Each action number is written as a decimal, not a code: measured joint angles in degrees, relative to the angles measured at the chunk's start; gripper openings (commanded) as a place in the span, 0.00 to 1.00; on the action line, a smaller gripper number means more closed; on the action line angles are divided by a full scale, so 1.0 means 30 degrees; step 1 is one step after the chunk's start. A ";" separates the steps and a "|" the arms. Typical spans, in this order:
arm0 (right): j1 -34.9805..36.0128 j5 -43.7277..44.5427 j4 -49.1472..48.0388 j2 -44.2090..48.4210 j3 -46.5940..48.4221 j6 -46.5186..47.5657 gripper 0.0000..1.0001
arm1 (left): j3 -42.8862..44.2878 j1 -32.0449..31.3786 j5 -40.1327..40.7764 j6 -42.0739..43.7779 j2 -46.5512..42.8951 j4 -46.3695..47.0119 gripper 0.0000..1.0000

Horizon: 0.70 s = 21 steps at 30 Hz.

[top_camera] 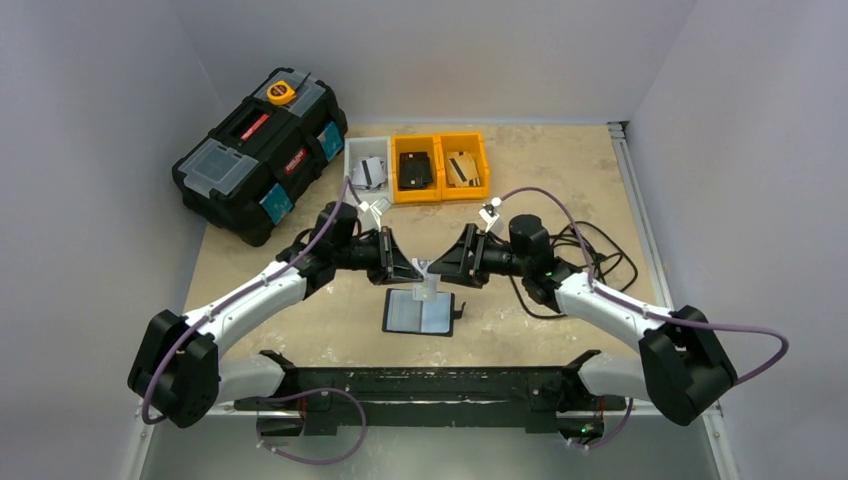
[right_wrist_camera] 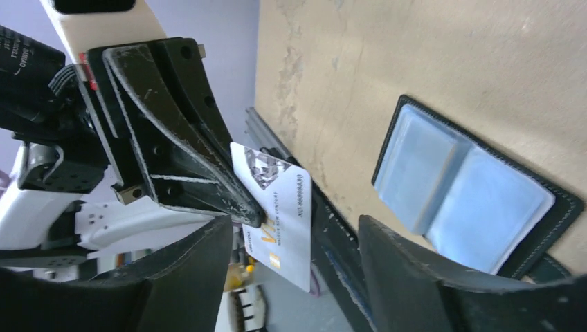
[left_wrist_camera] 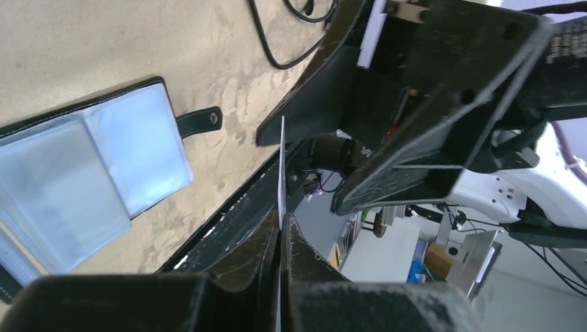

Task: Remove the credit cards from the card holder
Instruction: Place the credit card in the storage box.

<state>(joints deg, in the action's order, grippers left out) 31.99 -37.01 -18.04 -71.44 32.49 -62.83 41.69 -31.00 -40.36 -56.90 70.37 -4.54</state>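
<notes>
The card holder (top_camera: 420, 313) lies open and flat on the table in front of the arm bases, its clear bluish pockets up and its snap tab (left_wrist_camera: 201, 121) off to one side. Just above it a pale credit card (right_wrist_camera: 277, 214) with gold lettering hangs in the air. My left gripper (left_wrist_camera: 282, 221) is shut on one edge of that card, which shows edge-on (left_wrist_camera: 282, 173) in the left wrist view. My right gripper (right_wrist_camera: 294, 228) faces it tip to tip, open, its fingers standing wide on both sides of the card without touching it. The card holder (right_wrist_camera: 464, 187) lies below and beyond.
A large black toolbox (top_camera: 262, 150) sits at the back left. Beside it stand a white bin (top_camera: 367, 165) and two orange bins (top_camera: 440, 165) with small items inside. Black cables (top_camera: 590, 250) coil on the table behind my right arm.
</notes>
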 measured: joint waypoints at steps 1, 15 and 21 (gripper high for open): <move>0.0000 0.0219 0.0678 0.0182 0.0219 0.0335 0.83 | 0.0022 0.0000 0.0175 0.0073 -0.0022 -0.0255 0.00; 0.0015 0.4969 0.6885 0.2827 0.2477 0.3453 0.99 | 0.9194 0.2076 0.7519 0.3257 0.2215 -0.8495 0.00; 0.0015 0.6025 0.8750 0.2951 0.3410 0.4430 0.99 | 1.4134 0.3708 1.0346 0.5326 0.6455 -1.0739 0.00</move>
<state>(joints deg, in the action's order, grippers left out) 32.03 -18.94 8.21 -62.59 42.72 -49.54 84.09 -19.88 -9.32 -40.93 89.73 -36.75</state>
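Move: The white storage box, where the card held in the left gripper is going, lies about 24 cm ahead of that hand, 11 cm to its left and some 14 cm below. The middle orange box stands level with it, only about 1 cm left of the hand; the open card holder lies some 8 cm back, straight below by 16 cm. From the right hand the white box is roughly 23 cm ahead, 14 cm left and 14 cm lower. Keep the left gripper shut on the credit card and, after a tiny dip, bring it about 18 cm forward, 9 cm left and 5 cm up, away from the holder towards the white storage box, swinging its fingers some 40 degrees from pointing right to pointing forward-right and more steeply down. Meanwhile open the right gripper fully and back it off to its right and slightly forward. ##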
